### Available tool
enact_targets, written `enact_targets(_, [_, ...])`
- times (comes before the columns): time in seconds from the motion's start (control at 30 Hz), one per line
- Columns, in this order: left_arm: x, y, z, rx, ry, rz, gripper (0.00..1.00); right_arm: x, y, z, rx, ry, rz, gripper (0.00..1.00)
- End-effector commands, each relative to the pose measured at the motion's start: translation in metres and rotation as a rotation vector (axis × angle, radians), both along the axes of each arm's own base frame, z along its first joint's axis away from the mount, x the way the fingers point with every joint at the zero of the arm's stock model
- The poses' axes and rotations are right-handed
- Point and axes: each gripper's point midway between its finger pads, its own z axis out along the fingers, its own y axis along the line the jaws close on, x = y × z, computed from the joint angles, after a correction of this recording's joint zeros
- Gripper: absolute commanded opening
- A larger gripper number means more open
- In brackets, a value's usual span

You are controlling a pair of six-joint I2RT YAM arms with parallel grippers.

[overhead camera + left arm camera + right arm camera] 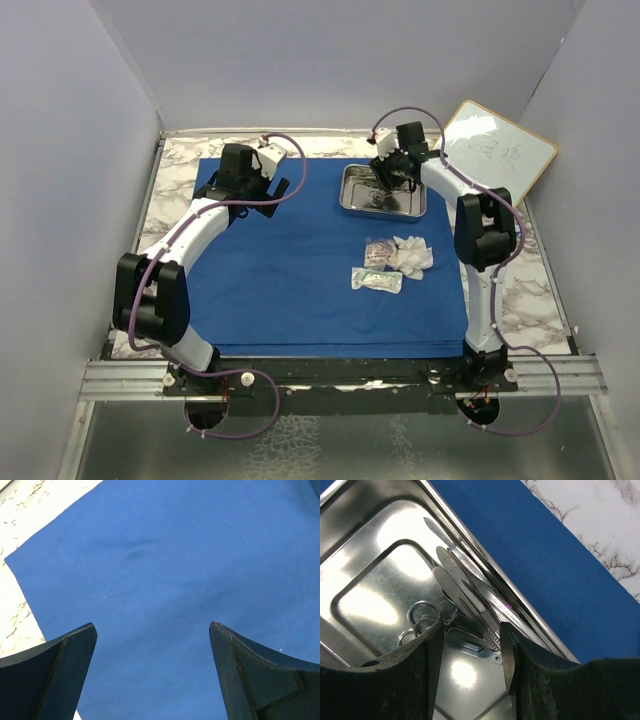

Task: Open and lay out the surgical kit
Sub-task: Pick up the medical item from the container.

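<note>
The royal-blue cloth [300,290] lies spread flat over the table. On its far right part stands the steel tray [345,205]. My right gripper [385,180] reaches down into it. In the right wrist view the tray [370,605] holds tweezers [465,575] and scissors with ring handles [422,615]. The right gripper [471,630] is open, its jaws half apart and straddling the near ends of these instruments. White gauze [412,255] and a clear packet [377,280] lie on the cloth in front of the tray. My left gripper [280,188] hovers wide open over the bare cloth [175,555] at the far left, holding nothing [152,630].
A wood-framed whiteboard [497,150] leans at the back right corner. The marble tabletop [530,290] shows around the cloth, and also at the left wrist view's left edge [20,510]. Grey walls close in the left, back and right sides.
</note>
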Motion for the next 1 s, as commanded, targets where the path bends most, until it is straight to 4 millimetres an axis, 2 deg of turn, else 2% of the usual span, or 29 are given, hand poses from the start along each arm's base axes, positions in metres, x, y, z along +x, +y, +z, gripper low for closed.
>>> enact_targets(0.0, [0.000, -0.006, -0.001, -0.016, 0.005, -0.028, 0.99, 0.007, -0.005, -0.006, -0.009, 0.008, -0.008, 0.48])
enact_targets(0.23, [0.002, -0.008, -0.004, -0.022, 0.014, -0.030, 0.99, 0.012, -0.009, -0.024, -0.004, 0.042, -0.009, 0.45])
enact_targets(0.47, [0.004, -0.009, -0.007, -0.024, 0.029, -0.030, 0.99, 0.013, -0.009, -0.033, 0.019, 0.070, -0.001, 0.39])
enact_targets(0.7, [0.004, -0.010, -0.006, -0.027, 0.029, -0.030, 0.99, 0.007, -0.008, -0.037, 0.050, 0.109, 0.006, 0.25])
enact_targets(0.97, [0.002, -0.010, -0.002, -0.033, 0.019, -0.034, 0.99, 0.005, -0.003, -0.022, 0.080, 0.114, 0.020, 0.05])
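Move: The tweezers in the middle of the bundle lie about 3 cm below the right hand, 1 cm ahead and 1 cm to its right. The scissors' rings are some 2 cm back and 3 cm left of the hand; the ribbed forceps along the container's far wall lie about 3 cm ahead and 1 cm left, both roughly 3 cm down. From the left hand the tweezers are about 10 cm ahead, 30 cm right and 13 cm down. The right fingertips come down onto the bundle and pinch the tweezers near mid-length, going from about half open to nearly shut. To get there the hand sinks some 2 cm while easing about 1 cm forward and slightly right, towards the container's far wall, then holds nearly still as the fingers close. The left hand, wide open, sinks about 1.5 cm above the blue cloth. ##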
